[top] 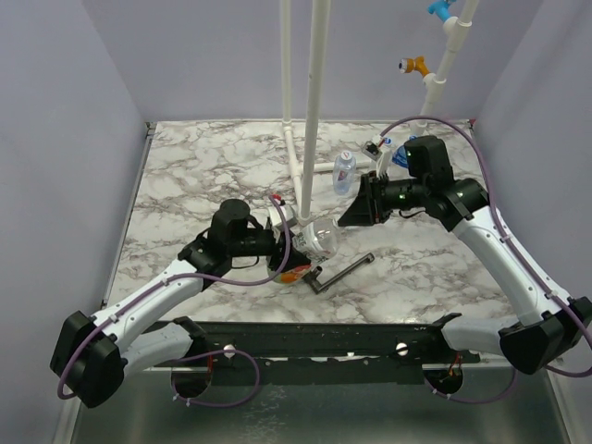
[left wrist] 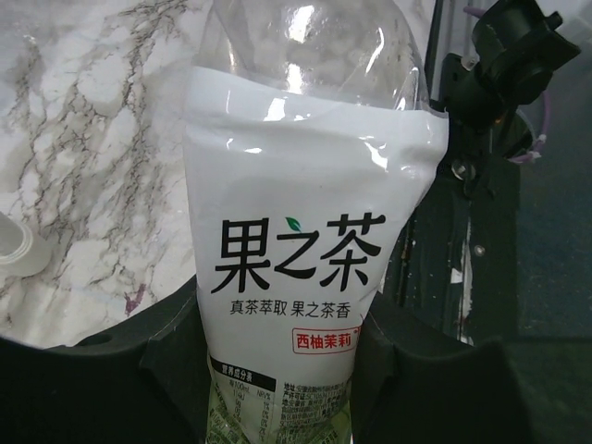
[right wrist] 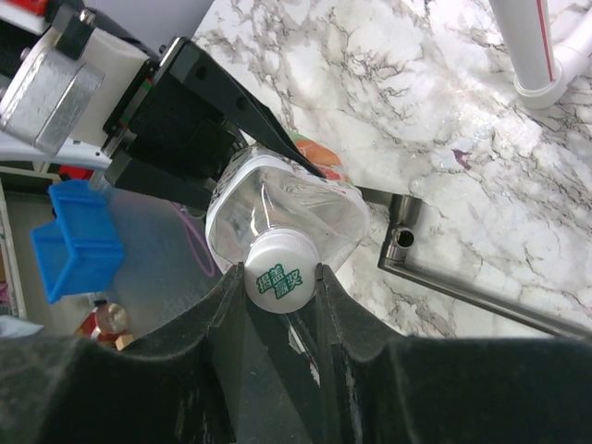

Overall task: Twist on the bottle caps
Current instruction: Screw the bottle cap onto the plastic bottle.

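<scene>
A clear bottle [top: 314, 242] with a white, green and orange label lies tilted above the table's middle. My left gripper [top: 283, 252] is shut on its labelled body [left wrist: 305, 185], one finger on each side, with the left gripper [left wrist: 282, 393] low in its own wrist view. A white bottle cap [right wrist: 280, 282] with green print sits on the bottle's neck [right wrist: 287, 217]. My right gripper [right wrist: 280, 289] is shut on that cap, its fingers pressing both sides. In the top view the right gripper [top: 344, 220] meets the bottle's top end. A white pipe fitting lies on the marble.
A dark grey L-shaped metal tool [top: 340, 271] lies just right of the held bottle. Tall white pipes [top: 313, 102] stand behind it. A small blue-labelled bottle [top: 344, 171] stands at the back, with blue items [top: 398, 154] near the right arm.
</scene>
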Action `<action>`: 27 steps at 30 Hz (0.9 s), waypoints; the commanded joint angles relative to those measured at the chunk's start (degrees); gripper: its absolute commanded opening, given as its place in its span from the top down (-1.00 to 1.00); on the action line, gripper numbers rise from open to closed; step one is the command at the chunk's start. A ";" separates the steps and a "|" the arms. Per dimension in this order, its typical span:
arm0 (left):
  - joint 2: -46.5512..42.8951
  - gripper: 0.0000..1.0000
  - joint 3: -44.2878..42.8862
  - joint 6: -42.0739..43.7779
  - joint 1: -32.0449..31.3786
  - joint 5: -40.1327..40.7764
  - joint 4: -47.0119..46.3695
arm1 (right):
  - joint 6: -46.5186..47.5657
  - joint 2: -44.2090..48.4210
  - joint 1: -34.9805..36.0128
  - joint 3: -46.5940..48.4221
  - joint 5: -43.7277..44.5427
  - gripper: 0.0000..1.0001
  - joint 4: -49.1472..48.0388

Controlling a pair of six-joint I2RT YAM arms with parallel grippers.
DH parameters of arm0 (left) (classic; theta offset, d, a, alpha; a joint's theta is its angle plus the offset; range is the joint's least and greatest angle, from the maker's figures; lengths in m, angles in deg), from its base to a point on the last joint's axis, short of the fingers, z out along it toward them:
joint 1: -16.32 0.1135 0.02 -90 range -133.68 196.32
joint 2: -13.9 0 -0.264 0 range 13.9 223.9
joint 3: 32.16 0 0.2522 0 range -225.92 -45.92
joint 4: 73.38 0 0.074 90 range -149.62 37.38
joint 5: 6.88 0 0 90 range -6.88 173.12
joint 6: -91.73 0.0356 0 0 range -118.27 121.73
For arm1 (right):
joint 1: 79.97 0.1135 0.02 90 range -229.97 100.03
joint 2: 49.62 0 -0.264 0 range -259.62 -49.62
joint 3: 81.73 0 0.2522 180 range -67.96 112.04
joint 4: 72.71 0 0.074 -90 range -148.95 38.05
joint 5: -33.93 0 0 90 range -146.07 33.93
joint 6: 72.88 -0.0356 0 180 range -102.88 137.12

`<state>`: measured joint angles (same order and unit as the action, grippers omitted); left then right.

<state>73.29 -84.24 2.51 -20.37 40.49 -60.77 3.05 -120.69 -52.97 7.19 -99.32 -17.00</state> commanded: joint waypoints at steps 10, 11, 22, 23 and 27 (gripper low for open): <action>-2.36 1.00 -2.14 11.75 -12.42 31.61 -10.83 | -11.79 -5.01 2.70 2.17 0.80 0.70 7.73; -2.07 1.00 -2.51 12.10 -12.89 33.88 -10.83 | -12.41 -5.40 2.69 2.70 1.94 0.70 8.83; 1.54 1.00 -3.43 13.79 -17.34 47.10 -17.71 | -29.56 -6.24 2.68 -0.50 9.76 0.74 3.66; 2.00 1.00 -3.64 14.52 -17.68 47.83 -17.82 | -30.89 -6.30 2.70 -0.76 10.07 0.74 3.41; 3.32 1.00 -4.04 16.16 -19.39 51.04 -18.52 | -35.90 -6.49 2.70 -2.17 10.93 0.74 2.72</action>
<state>75.83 -83.94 15.60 -37.18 87.33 -62.61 -24.31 -125.96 -52.92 8.02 -84.63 -16.32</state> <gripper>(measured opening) 0.487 0.317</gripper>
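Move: The left hand already holds the tilted plastic bottle; the cap on its mouth is some 13 cm right, 4 cm ahead and 6 cm above this hand. The right hand already grips the cap, with the bottle mouth about 2 cm left and 1 cm below, level fore and aft. From the right hand, the metal elbow lies 4 cm back, 5 cm left and 25 cm below; the clear bottle stands 20 cm ahead, 2 cm right and 18 cm below. Both hands carry bottle and cap some 5 cm forward and down, counter-twisting about 30 degrees each to tighten. ##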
